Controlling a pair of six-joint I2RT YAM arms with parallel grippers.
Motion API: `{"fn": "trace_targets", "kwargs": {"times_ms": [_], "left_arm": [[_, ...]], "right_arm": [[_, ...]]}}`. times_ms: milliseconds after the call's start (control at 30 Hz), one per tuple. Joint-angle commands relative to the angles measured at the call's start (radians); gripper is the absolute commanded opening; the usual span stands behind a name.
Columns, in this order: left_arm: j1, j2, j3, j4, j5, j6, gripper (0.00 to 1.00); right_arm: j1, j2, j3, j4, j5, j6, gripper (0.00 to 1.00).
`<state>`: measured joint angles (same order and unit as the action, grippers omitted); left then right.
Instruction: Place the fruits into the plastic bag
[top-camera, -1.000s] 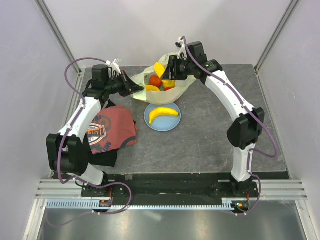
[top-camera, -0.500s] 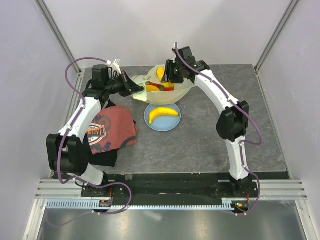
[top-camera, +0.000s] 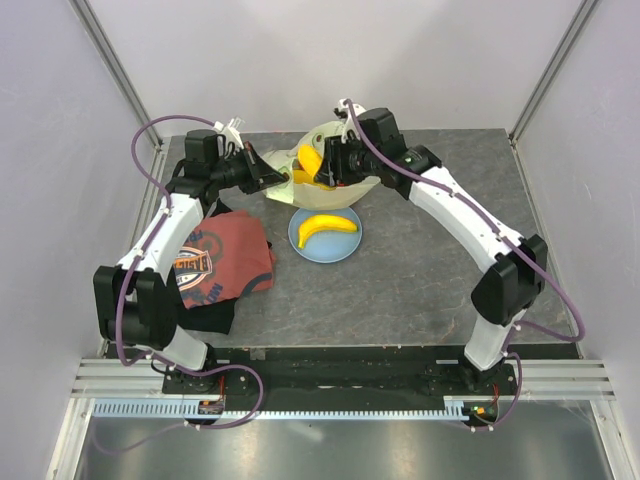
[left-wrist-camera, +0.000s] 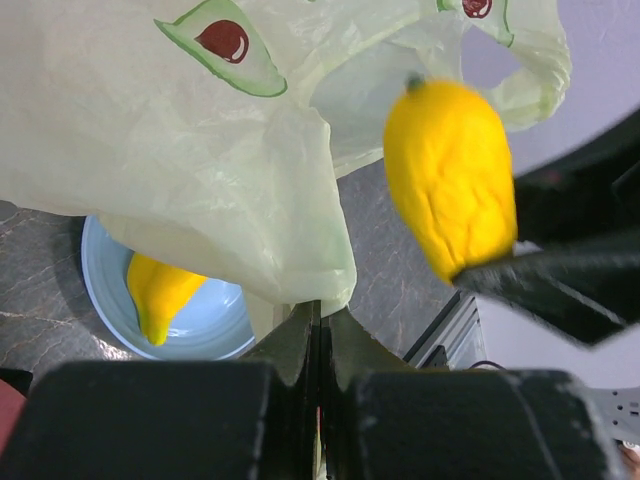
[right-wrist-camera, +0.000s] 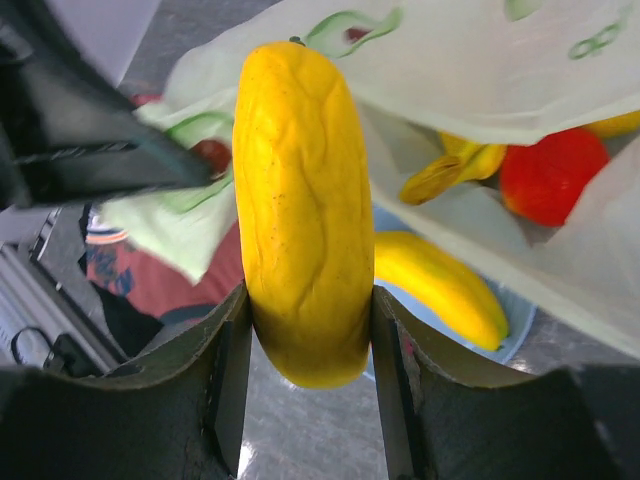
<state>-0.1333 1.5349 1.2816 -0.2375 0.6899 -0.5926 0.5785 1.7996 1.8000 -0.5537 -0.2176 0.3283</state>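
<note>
The pale yellow-green plastic bag (top-camera: 362, 187) with avocado prints sits at the table's back. My left gripper (top-camera: 284, 180) is shut on the bag's (left-wrist-camera: 200, 150) near edge and holds it up, as the left wrist view (left-wrist-camera: 320, 312) shows. An elongated yellow fruit (right-wrist-camera: 305, 200) is clamped between the jaws of my right gripper (right-wrist-camera: 310, 300) and hangs over the bag's mouth (top-camera: 310, 160). Inside the bag lie a red fruit (right-wrist-camera: 550, 175) and a yellow banana (right-wrist-camera: 450, 170). Another banana (top-camera: 327, 227) rests on the blue plate (top-camera: 325, 256) just in front of the bag.
A red printed T-shirt (top-camera: 215, 262) lies crumpled at the left, over a dark cloth. The plate stands between the bag and the table's middle. Both arms reach in over the bag from either side, fingers close together.
My right gripper has carried the yellow fruit forward and slightly left, level over the bag's mouth, and the arm's elbow swung out right. The left gripper has kept its hold.
</note>
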Motion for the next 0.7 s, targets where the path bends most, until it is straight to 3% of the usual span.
{"fn": "trace_targets", "kwargs": {"times_ms": [0,333,667], "left_arm": [[-0.005,0.019,0.035,0.010,0.011,-0.016,0.02],[-0.005,-0.001,0.025,0.007,0.020,-0.012,0.02],[-0.005,-0.035,-0.021,0.007,0.019,-0.009,0.01]], "right_arm": [[0.030,0.000,-0.062,-0.020,-0.026,-0.034,0.00],[0.037,0.142,0.067,-0.150,0.110,-0.037,0.00],[-0.015,0.224,0.223,-0.134,0.075,0.101,0.00]]}}
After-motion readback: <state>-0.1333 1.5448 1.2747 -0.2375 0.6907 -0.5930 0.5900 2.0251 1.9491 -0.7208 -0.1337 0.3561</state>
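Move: The bag's open mouth is some 4 cm ahead of the right hand, barely to its left and about 9 cm below; that hand already holds the yellow fruit. The tomato inside the bag sits roughly 3 cm ahead, 4 cm right and 16 cm down, while the banana on the plate is about 10 cm back, 1 cm right and 24 cm below. The left hand has the mouth's middle some 6 cm ahead, 7 cm right and 6 cm below. The yellow fruit, still pinched in the right hand, goes down into the bag's mouth: a small draw-back of about 2 cm with a slight shift left, then a drop of some 10 cm as the wrist tips about 15 degrees steeper, ending in a push about 4 cm forward and 2 cm up that brings its tip under the far film. The left hand stays almost still, keeping its pinch on the rim. ##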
